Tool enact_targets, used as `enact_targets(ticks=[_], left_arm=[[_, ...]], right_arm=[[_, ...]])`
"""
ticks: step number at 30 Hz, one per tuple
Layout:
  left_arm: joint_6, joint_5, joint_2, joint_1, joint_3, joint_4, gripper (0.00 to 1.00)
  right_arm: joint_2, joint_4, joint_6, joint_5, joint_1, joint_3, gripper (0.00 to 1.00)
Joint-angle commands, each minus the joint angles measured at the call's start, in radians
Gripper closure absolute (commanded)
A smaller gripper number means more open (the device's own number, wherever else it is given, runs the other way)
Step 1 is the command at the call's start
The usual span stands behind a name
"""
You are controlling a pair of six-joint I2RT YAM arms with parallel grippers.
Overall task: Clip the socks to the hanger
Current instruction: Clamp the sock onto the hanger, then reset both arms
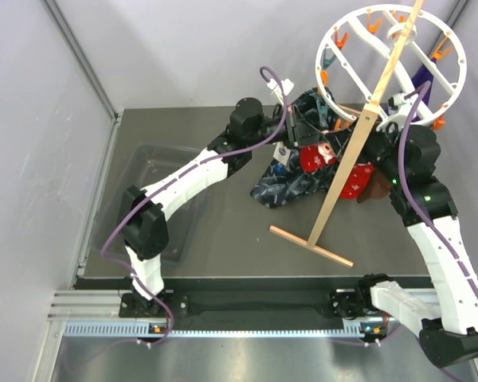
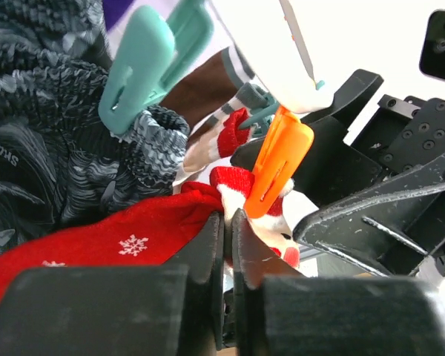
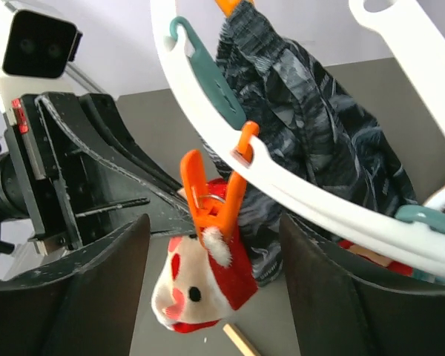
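Note:
A red sock with white snowflakes (image 2: 133, 245) has its white-trimmed end pinched in an orange clip (image 3: 215, 200) on the hanger's white ring (image 3: 319, 193). My left gripper (image 2: 228, 222) is shut on this sock just below the clip. My right gripper (image 3: 215, 289) stands open around the clipped end, its fingers (image 3: 96, 297) clear on both sides. In the top view the hanger (image 1: 319, 56) leans on its wooden pole at the back right. One more red sock (image 1: 317, 157) (image 1: 357, 181) and a dark brown sock (image 1: 377, 189) lie under it.
A dark-blue patterned cloth (image 1: 283, 183) lies heaped beside the socks and hangs behind the ring (image 3: 311, 126). A teal clip (image 2: 144, 63) is just left of the orange one. The stand's wooden foot (image 1: 311, 245) crosses the mat. A clear bin (image 1: 155, 191) sits left.

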Motion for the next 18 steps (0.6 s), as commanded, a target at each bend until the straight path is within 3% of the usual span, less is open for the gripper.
enact_targets(ticks=[1, 3, 5, 7, 10, 18], left_arm=[[-0.002, 0.034, 0.016, 0.0, 0.048, 0.05, 0.9], [0.003, 0.023, 0.017, 0.003, 0.048, 0.041, 0.83], [0.01, 0.016, 0.015, 0.004, 0.048, 0.021, 0.6], [0.023, 0.004, 0.009, 0.015, 0.05, -0.004, 0.5], [0.064, -0.036, -0.014, 0.041, 0.056, -0.096, 0.42], [0.2, -0.092, -0.149, 0.092, 0.024, -0.269, 0.36]], right_arm=[[-0.022, -0.035, -0.03, 0.055, 0.004, 0.063, 0.31], [-0.033, -0.067, -0.039, 0.081, 0.006, 0.08, 0.23], [-0.04, -0.085, -0.04, 0.11, 0.006, 0.092, 0.18], [-0.047, -0.12, -0.039, 0.129, 0.006, 0.11, 0.09], [-0.027, -0.204, -0.037, 0.132, 0.007, 0.162, 0.01], [-0.076, -0.343, -0.077, 0.144, 0.006, 0.21, 0.0]])
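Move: The orange clip on the hanger's rim, with the red Santa sock in its jaws, sits between the right fingertips, about 2 cm ahead and 1 cm left of that hand's centre at its height. Next along the rim, a teal clip lies some 6 cm ahead of the orange clip, 3 cm farther left and 3 cm higher. From the left hand, shut on the sock's top, the orange clip is about 3 cm right, 2 cm back and 1 cm up. The Santa sock is let go beside its clip as the left fingers open from shut to over half; that hand then draws off about 6 cm forward, left and down, rolling some 10 degrees. The right fingers, already parted around the orange clip, spread fully while the hand backs away from it about 5 cm, back and to the right, rising a little. ##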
